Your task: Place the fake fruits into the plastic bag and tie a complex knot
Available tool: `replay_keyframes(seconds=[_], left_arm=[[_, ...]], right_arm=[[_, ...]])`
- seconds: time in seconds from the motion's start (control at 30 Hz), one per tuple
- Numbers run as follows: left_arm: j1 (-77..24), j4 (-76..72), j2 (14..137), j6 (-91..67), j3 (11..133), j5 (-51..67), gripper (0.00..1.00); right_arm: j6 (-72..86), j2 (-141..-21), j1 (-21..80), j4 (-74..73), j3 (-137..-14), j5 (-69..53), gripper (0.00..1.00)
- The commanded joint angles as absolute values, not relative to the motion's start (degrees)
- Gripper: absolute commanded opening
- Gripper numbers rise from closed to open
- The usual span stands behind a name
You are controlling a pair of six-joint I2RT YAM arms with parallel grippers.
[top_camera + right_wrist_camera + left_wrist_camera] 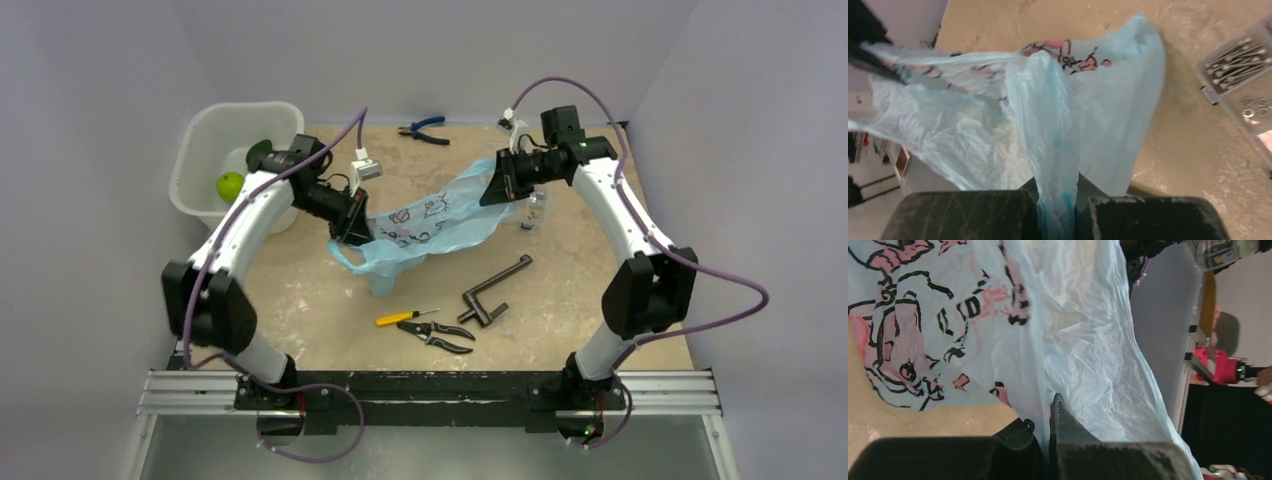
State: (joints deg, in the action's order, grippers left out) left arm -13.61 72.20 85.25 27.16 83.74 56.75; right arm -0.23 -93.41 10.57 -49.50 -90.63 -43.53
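The light-blue plastic bag (432, 222) with dark and pink print hangs stretched between my two grippers above the table. My left gripper (352, 226) is shut on its left edge; the film runs between the fingers (1068, 422) in the left wrist view. At the bag's upper right end, my right gripper (500, 180) is shut on a bunched strip of the bag (1055, 150). A bright green round fake fruit (230, 185) lies in the white tub, with a dark green one (259, 151) behind it, partly hidden by the left arm. No knot is in view.
The white perforated tub (210, 130) stands at the back left. Blue-handled pliers (425, 129) lie at the back. A dark metal crank (493, 291), a yellow screwdriver (398, 318) and black pliers (440, 335) lie in front. A clear parts box (1243, 85) sits under the right arm.
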Motion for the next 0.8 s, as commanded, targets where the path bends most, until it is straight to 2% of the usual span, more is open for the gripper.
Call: replay_keyframes(seconds=[0.0,0.17,0.2,0.3,0.37,0.4,0.5,0.63,0.77], left_arm=[[-10.85,76.56,101.55,35.63,86.85,62.13,0.0],[-9.02,75.3,109.95,40.66,89.23,56.53,0.0],[-8.97,74.44,109.47,41.01,88.54,55.9,0.0],[-9.05,73.97,107.7,42.84,87.64,55.35,0.0],[-9.12,77.14,108.51,46.15,89.27,55.65,0.0],[-9.14,78.54,108.8,47.5,90.21,55.77,0.0],[-9.43,80.68,108.93,50.73,91.35,55.84,0.0],[-9.58,83.11,109.9,52.92,92.45,57.62,0.0],[-9.58,83.5,110.48,53.74,93.15,58.79,0.0]], right_arm=[[-9.47,-96.87,13.21,-58.32,-88.7,-50.11,0.0],[-4.62,-92.36,12.7,-45.99,-79.92,-43.37,0.0],[-3.48,-90.81,12.51,-43.29,-79.18,-41.78,0.08],[-4.05,-86.13,12.46,-40.18,-79.82,-38.62,0.62],[-5.48,-83.52,12.71,-37.94,-80.18,-36.3,0.92],[-6.8,-82.57,12.85,-37.04,-80.71,-34.55,0.98],[-12.16,-81.12,15.09,-33.55,-82.93,-31.59,0.99],[-21.92,-82.52,24.44,-31.43,-85.18,-29.96,0.99],[-27.27,-85.38,31.42,-26.88,-81.32,-30.83,0.99]])
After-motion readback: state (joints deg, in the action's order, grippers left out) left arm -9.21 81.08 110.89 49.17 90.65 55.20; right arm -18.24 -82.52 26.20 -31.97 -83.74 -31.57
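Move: I hold the plastic bag stretched between both hands. Its middle lies about 13 cm right of my left hand and 6 cm ahead, 7 cm lower; from my right hand it is some 15 cm left, 6 cm back and 7 cm lower. On the table, roughly 20 cm below, the black wrench sits 13 cm back from my right hand and 2 cm right of it, the screw box 12 cm ahead and 4 cm right. I swing both hands down with the bag. My left hand drops about 13 cm, goes 5 cm forward, then eases slightly up, still pinching the rim. My right sinks about 8 cm, drawing back a little, opens wide to let go of its end, then rises about 13 cm clear, coming forward again before swinging left above the bag towards my left hand, rolling as it goes. ##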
